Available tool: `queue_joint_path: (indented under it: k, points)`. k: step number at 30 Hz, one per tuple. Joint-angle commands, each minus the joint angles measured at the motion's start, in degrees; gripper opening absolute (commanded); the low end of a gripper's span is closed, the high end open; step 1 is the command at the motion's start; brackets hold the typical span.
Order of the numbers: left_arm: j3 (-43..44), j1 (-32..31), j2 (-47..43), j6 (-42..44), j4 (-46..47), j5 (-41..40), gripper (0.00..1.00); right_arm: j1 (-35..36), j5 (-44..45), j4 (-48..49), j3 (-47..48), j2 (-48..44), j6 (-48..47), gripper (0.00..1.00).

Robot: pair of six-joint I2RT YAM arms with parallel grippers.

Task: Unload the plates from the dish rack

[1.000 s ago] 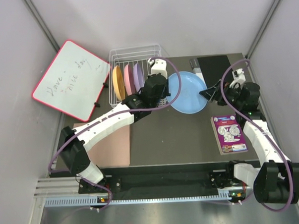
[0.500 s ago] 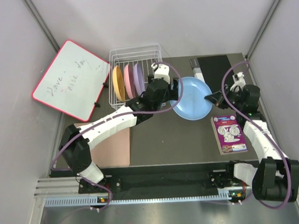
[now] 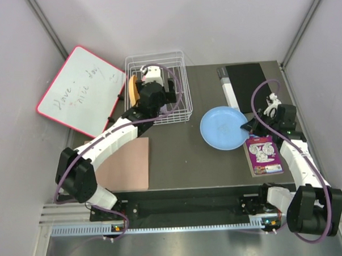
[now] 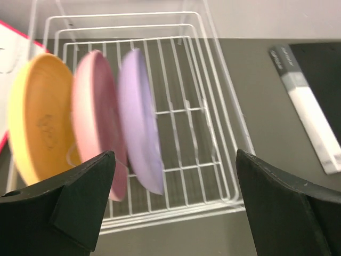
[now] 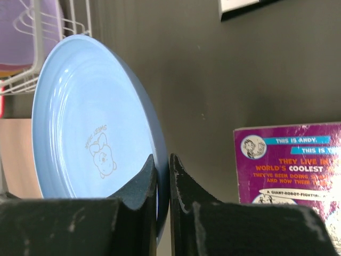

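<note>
The white wire dish rack (image 3: 177, 87) stands at the back of the table. In the left wrist view the orange-yellow plate (image 4: 37, 122), pink plate (image 4: 98, 125) and purple plate (image 4: 139, 120) stand on edge in the dish rack (image 4: 213, 112). My left gripper (image 3: 157, 92) hovers over the rack, open and empty (image 4: 173, 186), with its fingers (image 4: 80, 205) wide apart and short of the plates. My right gripper (image 3: 248, 126) is shut on the rim of the light blue plate (image 3: 222, 128), which is low over the table. The right wrist view shows the rim of the plate (image 5: 90, 117) pinched between the jaws of the gripper (image 5: 162, 181).
A red-framed whiteboard (image 3: 81, 92) leans at the back left. A purple book (image 3: 263, 152) lies just right of the blue plate. A black pad with a white strip (image 3: 242, 79) lies at the back right. A tan mat (image 3: 124, 167) lies at the front left.
My left gripper has let go of the blue plate and swung back left over the rack. My right gripper has carried the blue plate forward and lower, next to the book.
</note>
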Motion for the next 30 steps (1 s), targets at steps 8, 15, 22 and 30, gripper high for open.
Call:
queue_joint_path:
  k: [8,15,22,30]
  points:
    - [1.7,6.2,4.0,0.5,6.6,4.7,0.99,5.5,3.7,3.8,-6.3,3.3,0.1,0.0]
    - [1.4,6.2,6.7,-0.5,8.1,6.9,0.99,10.0,6.6,10.2,-9.2,7.0,1.5,0.0]
    - [1.7,6.3,8.7,1.1,9.0,5.2,0.97,13.8,9.1,14.6,-8.9,13.5,1.9,0.1]
    - [1.8,6.1,11.0,2.5,10.4,2.6,0.94,14.2,15.0,10.7,-7.1,10.7,2.0,0.48]
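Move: The right hand holds the blue plate by its right rim; the bare patch of table it is taken to lies about 12 cm to the left, 4 cm back and 12 cm below. The comic book lies some 7 cm back, 8 cm right, and the white file box about 17 cm ahead, 4 cm left. From the open left hand the purple plate stands about 8 cm ahead, 2 cm left and 13 cm lower; the pink plate is 4 cm to its left, the yellow one 8 cm. Still pinching the blue plate's rim, the right hand lowers it about 11 cm to the bare table, easing back and then left while tipping further down, and near the end opens its fingers partway to let go. The left hand, fingers kept wide, goes forward and left over the rack, then sinks towards the purple plate, ending about 5 cm farther out and 6 cm lower. ##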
